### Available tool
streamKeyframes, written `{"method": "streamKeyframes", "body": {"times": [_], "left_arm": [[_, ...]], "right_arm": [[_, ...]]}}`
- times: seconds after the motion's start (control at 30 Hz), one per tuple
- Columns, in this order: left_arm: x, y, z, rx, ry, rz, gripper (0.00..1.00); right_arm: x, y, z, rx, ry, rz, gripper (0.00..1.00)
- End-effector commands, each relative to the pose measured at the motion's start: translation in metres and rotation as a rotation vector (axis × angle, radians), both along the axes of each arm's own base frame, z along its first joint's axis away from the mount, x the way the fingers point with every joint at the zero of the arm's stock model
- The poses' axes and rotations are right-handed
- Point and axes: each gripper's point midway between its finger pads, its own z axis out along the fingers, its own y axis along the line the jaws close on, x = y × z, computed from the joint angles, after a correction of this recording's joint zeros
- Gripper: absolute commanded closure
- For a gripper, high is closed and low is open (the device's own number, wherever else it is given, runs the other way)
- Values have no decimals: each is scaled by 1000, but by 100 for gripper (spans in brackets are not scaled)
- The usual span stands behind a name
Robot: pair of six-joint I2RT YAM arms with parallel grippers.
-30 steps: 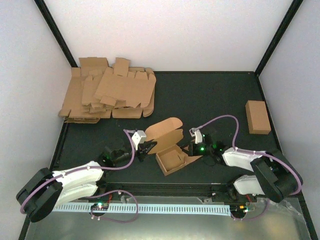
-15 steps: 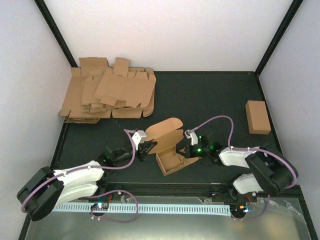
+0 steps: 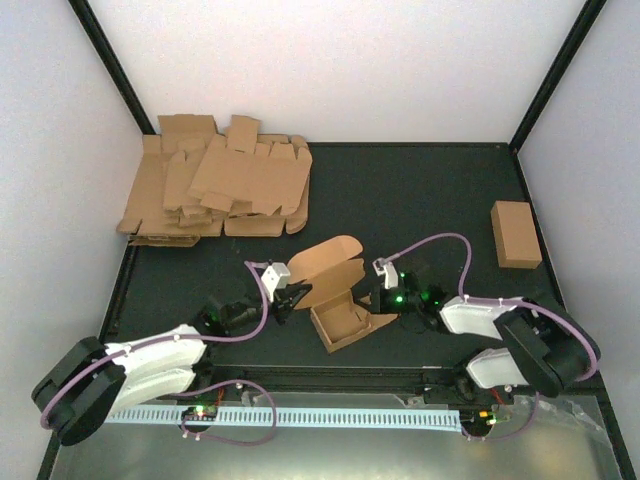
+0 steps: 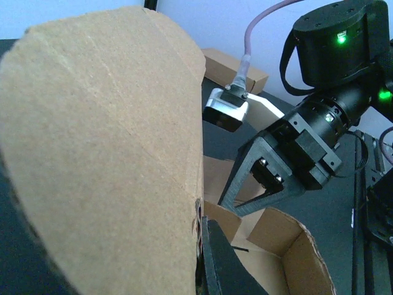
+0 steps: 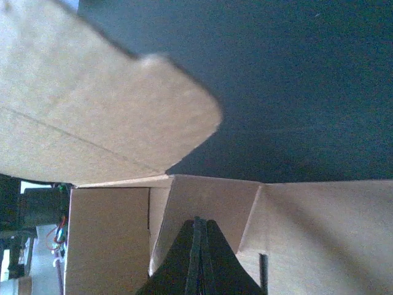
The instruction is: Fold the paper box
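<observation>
The paper box (image 3: 338, 322) lies near the table's front middle, its tray open upward and its rounded lid (image 3: 328, 258) raised. My left gripper (image 3: 291, 296) is shut on the lid's edge. In the left wrist view the lid (image 4: 104, 153) fills the left side, and my left gripper (image 4: 206, 246) pinches its rim. My right gripper (image 3: 374, 300) is shut with nothing between its fingers. Its tips (image 5: 197, 220) press against the box's side flap (image 5: 209, 196). That right gripper (image 4: 226, 206) also shows in the left wrist view, above the tray wall (image 4: 276, 236).
A heap of flat cardboard blanks (image 3: 215, 190) lies at the back left. A closed brown carton (image 3: 516, 234) stands by the right wall. White walls enclose the black table on three sides. A pale rail (image 3: 320, 415) runs along the front.
My right gripper has shifted a little to the left, against the box's side flap. The left gripper and the lid have stayed where they were.
</observation>
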Motion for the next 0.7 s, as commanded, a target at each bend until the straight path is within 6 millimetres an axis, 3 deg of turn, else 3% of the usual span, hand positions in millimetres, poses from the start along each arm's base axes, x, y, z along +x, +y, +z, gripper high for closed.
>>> {"method": "streamKeyframes", "body": {"times": [0.0,0.3,0.67], "left_arm": [[0,2,9,-22,-34,9,98],[-2,5,9,-18,-56,9,99],[-11,3,-7,27,-90,-44,98]], "right_arm": [[12,-18,1,-27,-24,-106,98],[23,-55,5,-188,-104,-194,98],[-5,-45,-14,-181,0,-46,98]]}}
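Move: The right hand's shut fingertips are at the small corner flap, which stands about 1 cm to their left and 1 cm farther out, its middle slightly lower. The unfolded side panel's middle lies some 4 cm to the right, 2 cm back and 4 cm below. The tray's middle is about 5 cm left, 5 cm back and 3 cm lower; the raised lid stands roughly 8 cm left, 7 cm ahead and 5 cm above. From the left hand, the side panel is about 15 cm right, 4 cm back and 10 cm below. Rightward in a low arc, the right hand backs away from the corner flap by about 5 cm, first swinging roughly 2 cm forward and a little up, then coming back and down towards the outer part of the side panel. The shut fingers tip some 10 degrees further down, and their tips come free of the flap. The left hand keeps its pinch on the lid, almost still. ##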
